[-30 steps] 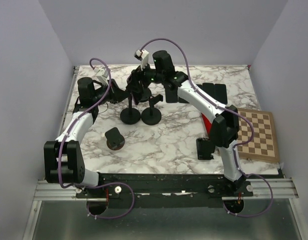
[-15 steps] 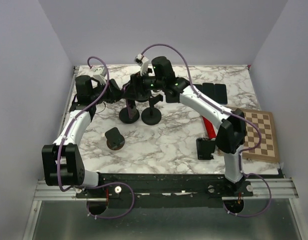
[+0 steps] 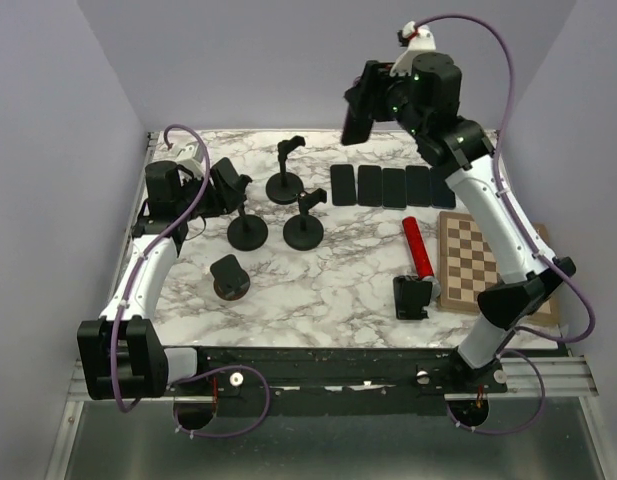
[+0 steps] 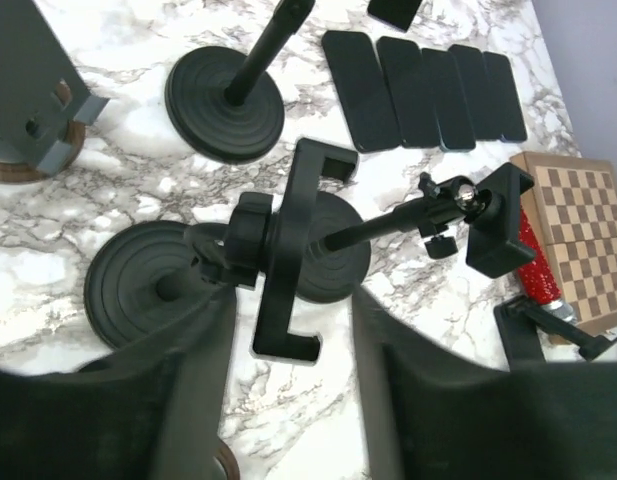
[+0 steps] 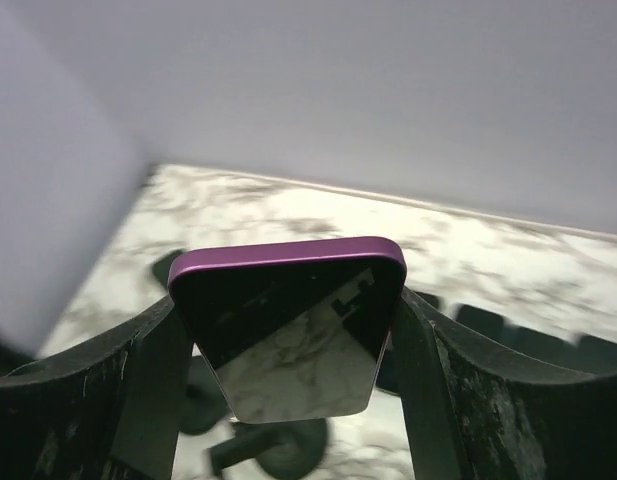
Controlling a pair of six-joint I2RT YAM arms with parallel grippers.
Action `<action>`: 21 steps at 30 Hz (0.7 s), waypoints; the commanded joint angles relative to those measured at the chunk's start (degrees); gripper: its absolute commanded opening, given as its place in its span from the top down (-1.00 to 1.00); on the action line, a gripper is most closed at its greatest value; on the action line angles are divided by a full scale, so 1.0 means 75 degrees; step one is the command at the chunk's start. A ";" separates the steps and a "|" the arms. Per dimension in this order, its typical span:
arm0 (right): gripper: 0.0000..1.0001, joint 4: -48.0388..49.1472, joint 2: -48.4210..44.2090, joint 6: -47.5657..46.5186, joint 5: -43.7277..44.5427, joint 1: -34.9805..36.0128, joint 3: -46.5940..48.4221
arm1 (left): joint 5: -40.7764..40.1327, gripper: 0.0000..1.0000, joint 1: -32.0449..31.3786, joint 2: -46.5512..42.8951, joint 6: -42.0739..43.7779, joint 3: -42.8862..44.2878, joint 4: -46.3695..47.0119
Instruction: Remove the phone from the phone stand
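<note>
The phone (image 5: 288, 320), dark glass with a purple edge, is pinched between the fingers of my right gripper (image 5: 288, 345). In the top view it hangs high in the air (image 3: 356, 105) over the back of the table, well apart from every stand. The phone stand (image 4: 293, 260) is a black clamp on a round base (image 3: 248, 231), and the clamp is empty. My left gripper (image 4: 293, 400) is just in front of that clamp, open, with the clamp's lower end between the fingers and untouched. The top view shows the left gripper (image 3: 231, 185) beside the stand's head.
Two more black stands (image 3: 303, 232) (image 3: 284, 187) stand close by. Several dark phones (image 3: 381, 186) lie in a row at the back. A red cylinder (image 3: 418, 250), a chessboard (image 3: 478, 265), a small black holder (image 3: 412, 297) and a brown-based stand (image 3: 230, 277) are nearer.
The right arm has lifted the phone up and to the right, out of the stand. The left gripper has opened, let go of the stand and drawn back to the left.
</note>
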 commanded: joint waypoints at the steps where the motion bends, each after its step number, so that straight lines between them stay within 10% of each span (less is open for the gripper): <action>1: 0.99 -0.0725 0.0358 -0.0629 0.1505 -0.1211 -0.0259 | -0.0453 -0.47 0.0054 -0.0382 -0.0301 -0.0261 -0.0145; 5: 0.99 -0.0535 0.0720 -0.0593 0.1182 -0.2816 -0.0706 | -0.0614 -0.97 0.0051 -0.0297 -0.0229 -0.0005 -0.0464; 13: 0.99 -0.0458 0.2349 -0.0772 0.2578 -0.4447 -0.0446 | -0.2434 -0.97 0.0049 -0.1135 -0.0743 0.0185 -0.1145; 21: 0.99 -0.0385 0.3496 -0.1088 0.3933 -0.4543 -0.0325 | -0.1686 -0.97 0.0061 -0.1304 -0.1142 0.0150 -0.0932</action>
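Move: Out past the right end of the row of phones lies the bare marble the right hand is carrying its phone to: about 13 cm ahead, 35 cm right and 43 below. The row's last phone is 8 cm left of that spot, the chessboard some 26 cm nearer the base and 4 cm farther right. The left hand's just-emptied stand head is about 3 cm ahead, 3 cm right and 2 below; the middle stand is 4 ahead, 15 right, 12 below. Swinging the still-pinched phone right about 36 cm, sinking some 27 cm and reaching 13 cm forward until the forward reach stops, the right hand heads for the free spot beyond the phone row, turning clockwise and tipping down. The left fingers go from half to wide open around the stand head as that hand eases left, dips slightly, then rises 3 cm and turns counter-clockwise, backing off the stand. ##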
